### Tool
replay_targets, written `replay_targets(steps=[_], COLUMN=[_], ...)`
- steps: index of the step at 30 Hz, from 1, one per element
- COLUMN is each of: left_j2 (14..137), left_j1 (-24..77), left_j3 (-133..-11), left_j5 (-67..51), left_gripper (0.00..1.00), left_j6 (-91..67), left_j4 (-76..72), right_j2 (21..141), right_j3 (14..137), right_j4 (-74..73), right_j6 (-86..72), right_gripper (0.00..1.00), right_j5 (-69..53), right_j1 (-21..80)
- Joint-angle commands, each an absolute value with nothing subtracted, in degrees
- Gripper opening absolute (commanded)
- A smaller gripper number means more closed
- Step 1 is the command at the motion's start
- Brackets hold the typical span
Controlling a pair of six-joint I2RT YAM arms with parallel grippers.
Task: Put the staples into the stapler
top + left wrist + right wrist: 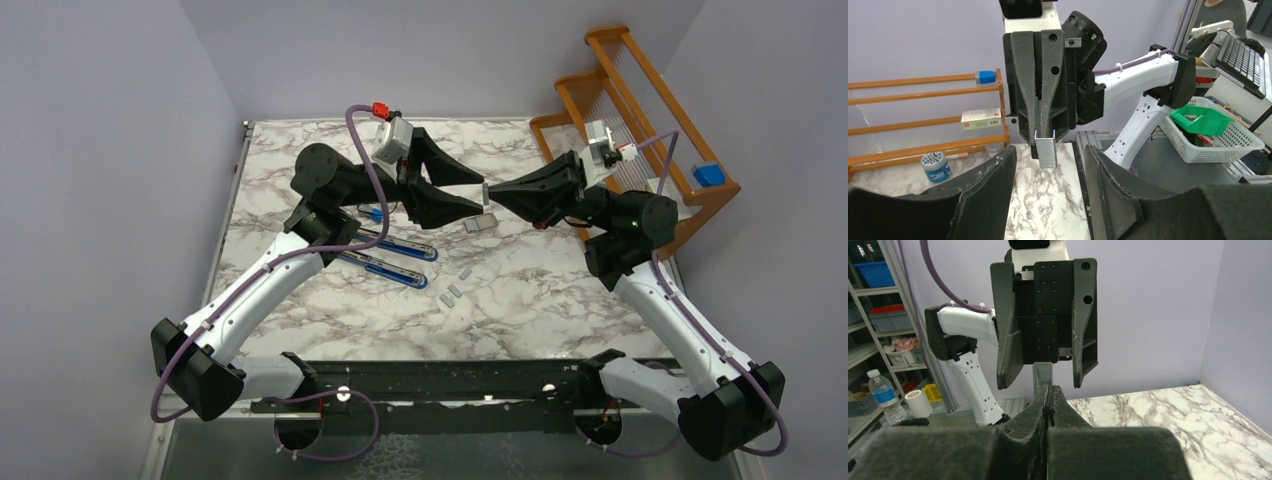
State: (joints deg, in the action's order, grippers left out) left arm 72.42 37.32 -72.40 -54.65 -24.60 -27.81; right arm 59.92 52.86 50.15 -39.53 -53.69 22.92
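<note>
A silvery strip of staples (pixel 1048 147) hangs in the air above the table, and my right gripper (pixel 493 195) is shut on its end. In the right wrist view the strip (pixel 1042 374) sticks up from the closed right gripper (pixel 1050 390). My left gripper (pixel 479 195) faces it head-on and is open, with one finger on each side of the strip and not touching it. In its own view the left gripper (pixel 1050 160) stands wide around the strip. The blue stapler (pixel 395 272) lies opened out on the marble, under the left arm.
More staple strips (pixel 453 292) lie loose near the table's middle, with a grey piece (pixel 480 225) below the grippers. A wooden rack (pixel 640 110) at the back right holds a small white box with a red label (pixel 980 119). A blue tub (pixel 936 166) with a whitish-grey lid stands beside it.
</note>
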Motion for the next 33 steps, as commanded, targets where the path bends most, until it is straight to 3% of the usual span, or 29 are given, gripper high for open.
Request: replay_targets(steps=[1,33], left_j2=[71.28,72.11], left_j1=[38.04,39.01], left_j3=[-72.5,-72.33], left_j5=[-52.74,-53.21], left_gripper=[0.55,0.33], left_j6=[-23.54,-24.25], left_j4=[-30.21,-31.73], right_j2=[60.12,60.47], right_j3=[52.22,52.03], right_j4=[53.38,53.27], right_j6=[-41.72,-42.19], right_gripper=[0.01,0.01], right_j5=[-54.12,-53.35], right_j1=[23.17,23.16])
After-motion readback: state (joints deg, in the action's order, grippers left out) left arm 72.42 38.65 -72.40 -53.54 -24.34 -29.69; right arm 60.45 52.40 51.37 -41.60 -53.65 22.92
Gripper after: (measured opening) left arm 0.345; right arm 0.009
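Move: The staple strip, held in the right fingertips high over the table, lies about 2 cm to the right of the left hand's point, straight ahead 0 and level. From the right hand the strip is about 1 cm to the left and 1 cm above. Some 45 cm below the left hand, the loose staple pieces lie 1 cm ahead and 2 cm left, the grey tray 14 cm ahead and 4 cm right. Slowly closing its fingers from a bit over half open to about a third, one ahead of the staple strip and one behind it, the left hand eases up and back by roughly 0.5 cm each way, with a slight creep right towards the strip. The right hand stays in place, still pinching the strip out towards the left hand. ##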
